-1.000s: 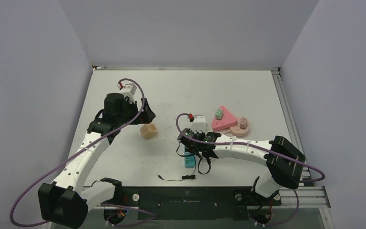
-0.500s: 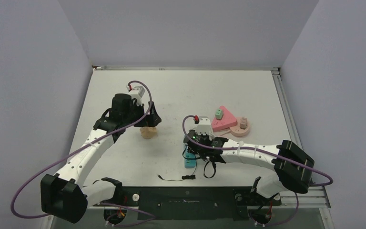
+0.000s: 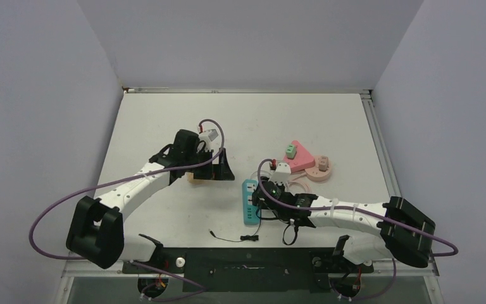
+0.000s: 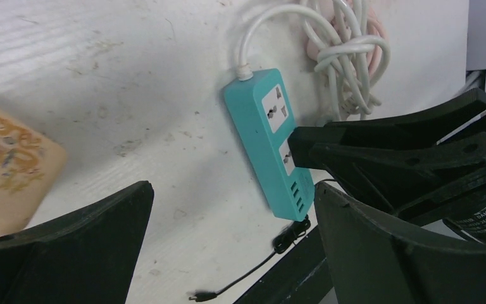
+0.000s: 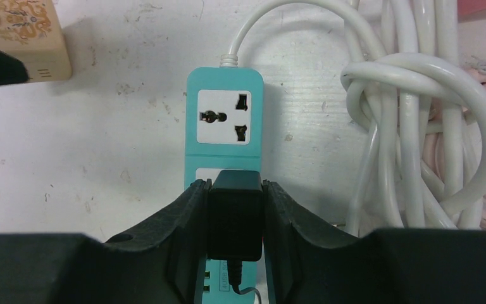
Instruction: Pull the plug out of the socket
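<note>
A teal power strip, the socket (image 3: pixel 249 204) (image 5: pixel 223 156) (image 4: pixel 262 158), lies flat at the table's front centre. My right gripper (image 3: pixel 264 197) (image 5: pixel 234 185) is shut on the black plug (image 5: pixel 235 215), which sits over the strip's second outlet. I cannot tell whether its prongs are still in. The first outlet (image 5: pixel 223 117) is bare. My left gripper (image 3: pixel 223 170) (image 4: pixel 231 190) hangs open just left of the strip with nothing between its fingers.
A beige block (image 3: pixel 196 177) (image 5: pixel 25 31) (image 4: pixel 6 171) sits under the left wrist. The strip's white cord (image 5: pixel 417 126) (image 4: pixel 348 57) is knotted in a bundle to its right. Pink power sockets (image 3: pixel 299 158) lie beyond, and a thin black cable (image 3: pixel 234 238) runs near the front edge.
My left arm swung right past the beige block, close to the strip, still open. My right arm shifted right and stayed shut on the plug; the strip slid slightly away from the front edge.
</note>
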Robot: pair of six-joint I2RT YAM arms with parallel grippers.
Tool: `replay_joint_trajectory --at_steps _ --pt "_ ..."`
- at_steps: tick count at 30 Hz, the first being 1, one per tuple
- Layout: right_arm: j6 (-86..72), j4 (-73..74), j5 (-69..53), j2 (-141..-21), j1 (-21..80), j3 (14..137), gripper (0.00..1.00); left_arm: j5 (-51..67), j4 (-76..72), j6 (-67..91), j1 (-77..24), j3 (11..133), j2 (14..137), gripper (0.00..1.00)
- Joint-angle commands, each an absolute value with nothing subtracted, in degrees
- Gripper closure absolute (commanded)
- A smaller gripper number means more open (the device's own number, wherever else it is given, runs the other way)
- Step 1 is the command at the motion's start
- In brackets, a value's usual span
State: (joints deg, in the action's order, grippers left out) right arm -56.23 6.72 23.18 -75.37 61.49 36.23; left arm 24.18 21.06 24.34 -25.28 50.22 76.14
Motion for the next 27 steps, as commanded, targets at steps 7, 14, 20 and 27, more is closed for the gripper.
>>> replay_joint_trajectory --at_steps 7,14,20,27 --pt "-57.58 -7.34 24.83 -70.08 61.24 32.49 0.95 35.46 13.24 29.75 -28.66 49.65 82.1 0.07" --pt "-55.19 -12.0 24.72 -68.97 61.25 32.03 0.95 34.78 15.0 30.75 -29.2 50.14 85.86 0.07" --pt "-53.7 -14.17 23.73 -69.54 61.21 32.46 0.95 40.58 10.55 34.27 -29.27 49.32 88.75 0.15" --pt "-53.43 -15.67 23.07 -69.74 61.36 31.83 0.95 41.19 9.85 35.01 -29.27 49.04 89.68 0.34"
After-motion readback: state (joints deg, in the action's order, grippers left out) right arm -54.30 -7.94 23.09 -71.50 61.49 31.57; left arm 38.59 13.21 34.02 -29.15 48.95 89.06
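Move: The teal power strip's middle lies about 9 cm to the right of the open left hand, some 6 cm back and 9 cm below. The beige cube stands around 8 cm to that hand's left, level with it and 9 cm lower. The right hand already grips the black plug in the strip's middle socket; the strip's middle is some 4 cm under it, 1 cm back and 1 cm left. The white cable bundle lies about 10 cm to its right, 4 cm ahead and 5 cm lower. Rightward, down and back, the left hand sweeps in about 5 cm to the strip's left side, tipping some 20 degrees further downward; late on its wide-open fingers begin to close around the strip's body. Meanwhile the right hand keeps its grip on the plug and rises roughly 3.5 cm, drifting left towards the left hand and rolling its left side up about 10 degrees. ##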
